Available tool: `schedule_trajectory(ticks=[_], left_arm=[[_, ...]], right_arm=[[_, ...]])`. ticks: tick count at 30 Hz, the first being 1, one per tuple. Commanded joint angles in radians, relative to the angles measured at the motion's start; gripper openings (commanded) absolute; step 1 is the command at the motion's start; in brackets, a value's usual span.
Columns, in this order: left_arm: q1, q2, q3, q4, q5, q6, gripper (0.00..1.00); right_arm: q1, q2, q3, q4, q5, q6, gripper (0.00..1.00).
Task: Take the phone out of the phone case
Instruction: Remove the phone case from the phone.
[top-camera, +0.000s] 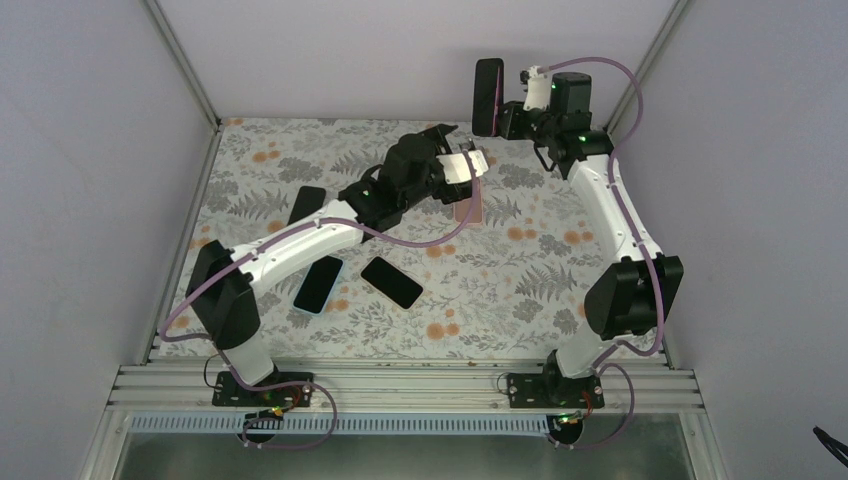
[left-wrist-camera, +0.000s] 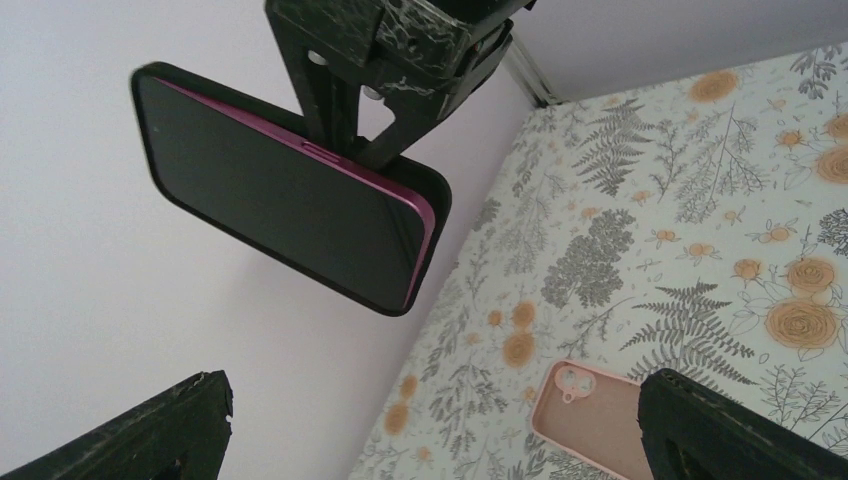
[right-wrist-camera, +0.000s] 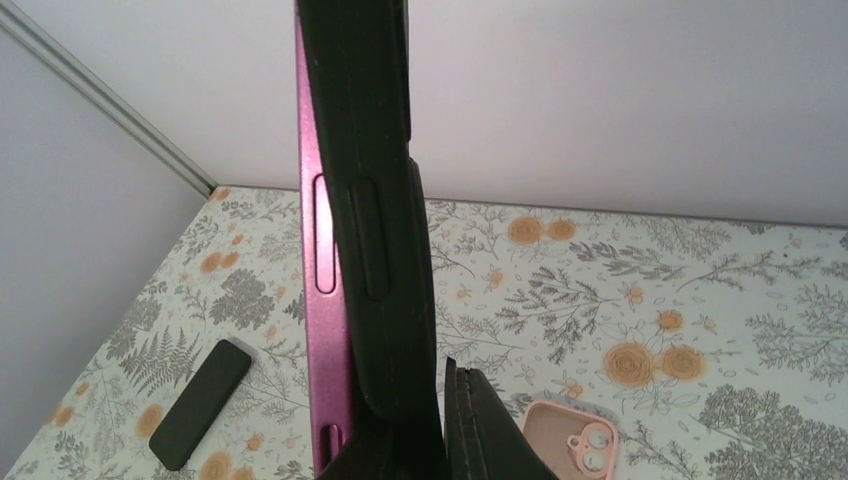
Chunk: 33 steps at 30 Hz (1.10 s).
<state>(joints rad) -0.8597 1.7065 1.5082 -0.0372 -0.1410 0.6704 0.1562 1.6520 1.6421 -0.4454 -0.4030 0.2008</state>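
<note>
High at the back of the cell, my right gripper (top-camera: 505, 105) is shut on the black phone case (top-camera: 488, 97) and holds it upright. The magenta phone (right-wrist-camera: 322, 300) sits in the case (right-wrist-camera: 375, 200), its metal edge standing proud along one side. From the left wrist the phone's dark screen (left-wrist-camera: 280, 200) faces me, with the magenta rim (left-wrist-camera: 420, 235) exposed at one end. My left gripper (top-camera: 462, 148) is open just below and in front of the phone, not touching it. Its fingertips (left-wrist-camera: 150, 430) frame the view's bottom corners, with nothing between them.
An empty pink case (top-camera: 468, 210) lies on the floral table under the left gripper, also seen from both wrists (left-wrist-camera: 590, 415) (right-wrist-camera: 572, 437). Three more phones lie to the left: a black one (top-camera: 305, 205), a light-blue-rimmed one (top-camera: 318, 284) and another black one (top-camera: 392, 282). Walls enclose the cell.
</note>
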Motion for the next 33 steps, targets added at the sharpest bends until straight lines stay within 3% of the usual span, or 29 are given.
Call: schedule_trajectory(ticks=[1, 13, 33], left_arm=[[-0.004, 0.04, 0.071, 0.083, -0.003, -0.066, 1.0], [-0.002, 0.186, 0.187, 0.124, -0.075, -0.111, 1.0], [-0.003, 0.264, 0.298, 0.134, -0.13, -0.147, 1.0]], right_arm=[[0.009, -0.07, -0.035, 0.112, 0.005, 0.038, 0.03], [0.009, -0.106, -0.071, 0.124, -0.011, 0.057, 0.03], [0.01, -0.149, -0.147, 0.159, -0.059, 0.06, 0.03]])
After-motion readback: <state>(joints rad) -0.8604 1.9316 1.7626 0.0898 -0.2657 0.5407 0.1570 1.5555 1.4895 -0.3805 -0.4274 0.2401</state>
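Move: The phone, in its dark case with a pink edge showing and held upright-ish in the right gripper, has its middle about 13 cm ahead of the left hand, some 8 cm to its right and roughly level. From the right hand it lies about 4 cm ahead and 4 cm left. Counted from the left hand, the empty pink case on the table is about 10 cm ahead, 8 cm right and 32 cm below, and the pale-rimmed phone 14 cm back, 12 cm left, equally low. The cased phone stays gripped by its edge in the shut right hand, which eases back about 2.5 cm towards the left hand. The left hand, fingers kept wide open, closes in on the phone: about 5 cm forward and 3 cm right, then some 3 cm up at the end, rolling its left side down and turning slightly counter-clockwise by 10 degrees or so. It comes close; no touch can be made out. ##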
